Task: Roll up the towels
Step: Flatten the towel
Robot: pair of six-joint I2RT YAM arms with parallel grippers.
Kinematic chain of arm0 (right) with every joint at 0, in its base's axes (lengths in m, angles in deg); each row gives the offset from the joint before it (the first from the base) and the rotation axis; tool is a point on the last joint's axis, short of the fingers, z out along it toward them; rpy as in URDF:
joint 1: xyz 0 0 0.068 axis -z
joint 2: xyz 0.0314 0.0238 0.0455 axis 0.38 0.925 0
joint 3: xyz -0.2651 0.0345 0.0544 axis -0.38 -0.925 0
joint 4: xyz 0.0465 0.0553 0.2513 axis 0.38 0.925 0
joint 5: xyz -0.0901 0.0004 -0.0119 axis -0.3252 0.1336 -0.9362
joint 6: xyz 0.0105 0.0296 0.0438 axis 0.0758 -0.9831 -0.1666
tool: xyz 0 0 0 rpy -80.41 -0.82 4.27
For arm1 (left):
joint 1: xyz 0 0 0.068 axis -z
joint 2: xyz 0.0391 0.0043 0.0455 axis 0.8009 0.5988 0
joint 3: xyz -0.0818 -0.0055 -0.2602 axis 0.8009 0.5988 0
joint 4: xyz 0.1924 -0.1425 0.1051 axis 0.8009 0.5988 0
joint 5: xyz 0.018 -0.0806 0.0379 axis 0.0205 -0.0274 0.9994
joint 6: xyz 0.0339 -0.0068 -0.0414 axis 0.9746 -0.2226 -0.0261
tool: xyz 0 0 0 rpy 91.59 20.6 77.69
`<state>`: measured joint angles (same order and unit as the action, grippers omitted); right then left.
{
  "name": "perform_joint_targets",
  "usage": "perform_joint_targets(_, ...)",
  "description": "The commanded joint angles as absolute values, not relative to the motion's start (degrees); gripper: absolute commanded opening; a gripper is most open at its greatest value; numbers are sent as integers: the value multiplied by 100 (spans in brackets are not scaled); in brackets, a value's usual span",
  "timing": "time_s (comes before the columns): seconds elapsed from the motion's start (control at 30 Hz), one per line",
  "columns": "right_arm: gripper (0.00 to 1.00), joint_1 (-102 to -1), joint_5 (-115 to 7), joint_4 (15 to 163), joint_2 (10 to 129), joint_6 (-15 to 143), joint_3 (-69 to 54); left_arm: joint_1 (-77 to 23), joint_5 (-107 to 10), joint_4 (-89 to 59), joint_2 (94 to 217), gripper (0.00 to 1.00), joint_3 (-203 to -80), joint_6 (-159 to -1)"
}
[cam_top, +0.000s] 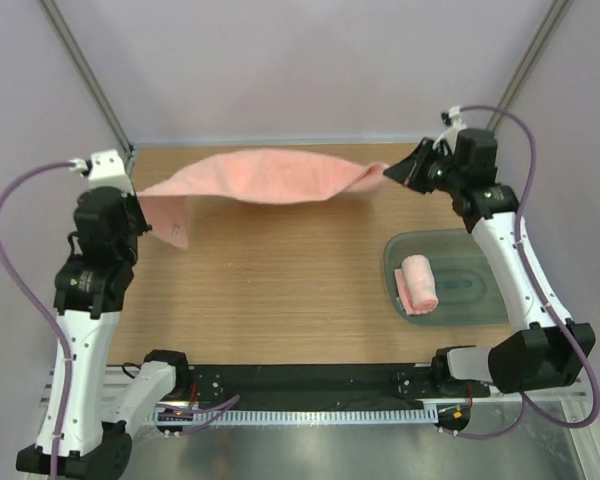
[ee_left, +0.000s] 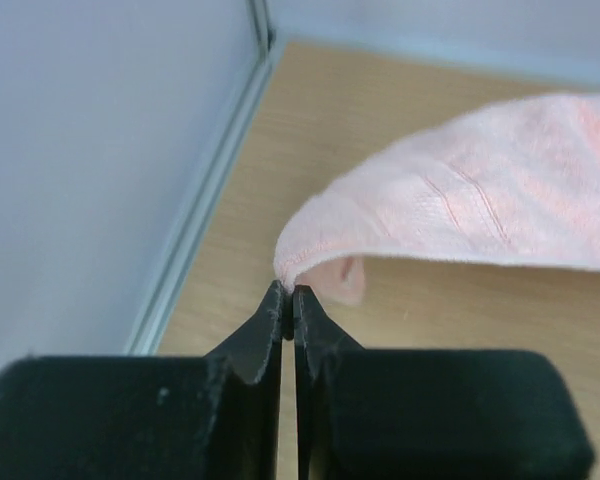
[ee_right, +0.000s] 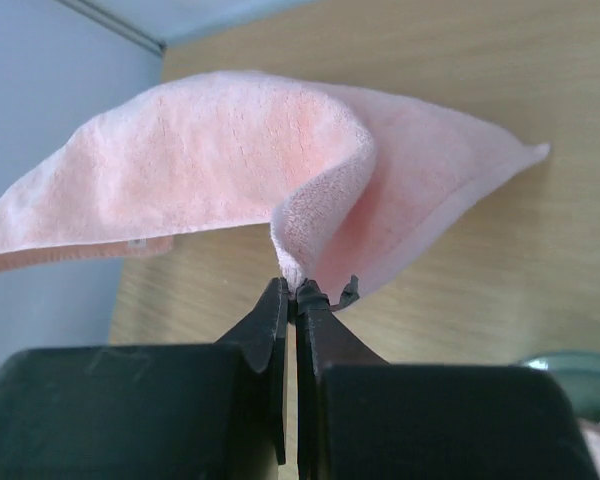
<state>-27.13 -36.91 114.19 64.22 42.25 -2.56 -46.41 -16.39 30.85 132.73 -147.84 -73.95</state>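
Observation:
A long plain salmon-pink towel (cam_top: 265,176) hangs stretched in the air across the far part of the table, sagging a little in the middle. My left gripper (cam_top: 138,196) is shut on its left end, where a corner droops down (cam_top: 170,222). My right gripper (cam_top: 388,172) is shut on its right end. In the left wrist view the towel (ee_left: 460,200) rises from my closed fingertips (ee_left: 288,298). In the right wrist view it (ee_right: 230,160) folds up from my closed fingertips (ee_right: 294,288). A smaller pink towel (cam_top: 418,285) lies rolled up in the tray.
A translucent teal-grey tray (cam_top: 475,290) sits at the right of the wooden table, its rim showing in the right wrist view (ee_right: 570,375). A metal frame post (ee_left: 205,190) and grey walls border the far left corner.

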Motion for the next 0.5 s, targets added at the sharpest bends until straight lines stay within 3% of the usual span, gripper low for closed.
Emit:
perform_joint_targets(0.0, 1, -2866, -3525, 10674, 6466, 4116, -1665, -4663, -1389, 2699, 13249, 5, -13308, -7242)
perform_joint_targets(0.03, 1, -2945, -3603, 10796, 6466, 4177, -2015, -4663, -944, 2779, 13162, 15, -13149, -7374)
perform_joint_targets(0.07, 1, -2946, -3648, 10910, 6422, 4178, -2141, -4663, -783, 2875, 13109, 43, -13000, -7619)
perform_joint_targets(0.1, 5, -2963, -3622, 10955, 6378, 4160, -2281, -4689, -677, 3059, 13047, 53, -13007, -7769)
perform_joint_targets(0.13, 13, -3015, -3622, 10964, 6300, 4169, -2483, -4733, -702, 3139, 12925, 56, -13051, -7884)
perform_joint_targets(0.17, 47, -3051, -3709, 10973, 6194, 4178, -2537, -4785, -720, 3253, 12880, 59, -13182, -8059)
perform_joint_targets(0.23, 78, -3191, -3823, 11165, 5957, 4274, -2442, -4838, -720, 3298, 12757, 68, -13332, -8218)
perform_joint_targets(0.27, 81, -3226, -3954, 11245, 5921, 4309, -2345, -4847, -790, 3272, 12739, 73, -13376, -8271)
perform_joint_targets(0.47, 84, -3437, -4070, 11535, 5797, 4275, -1589, -4847, -1265, 3455, 13159, 76, -13640, -8333)
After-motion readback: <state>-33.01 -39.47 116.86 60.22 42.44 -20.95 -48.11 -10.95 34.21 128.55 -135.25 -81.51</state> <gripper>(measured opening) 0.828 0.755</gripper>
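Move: The pink towel hangs in the air between both closed grippers, billowing forward: its middle is about 14 cm ahead, 25 cm right and 12 cm below the left hand, and some 3 cm ahead, 26 cm left and 9 cm below the right. The bare table under it is roughly 35 cm below the left hand. From the right hand, the green bin is 12 cm back, 13 cm right and 28 cm down; its rolled towel is 13 cm back, 8 cm right and 26 cm down. The towel, still pinched at both ends, is whipped down towards the table and let go: the left hand drops about 14 cm, opening from the outset, while the right drops some 19 cm and draws back 6 cm, opening a little later. Both tip downward 20 to 25 degrees as they sink, then, fingers wide, rise again some 6 cm, easing part of that tilt. ##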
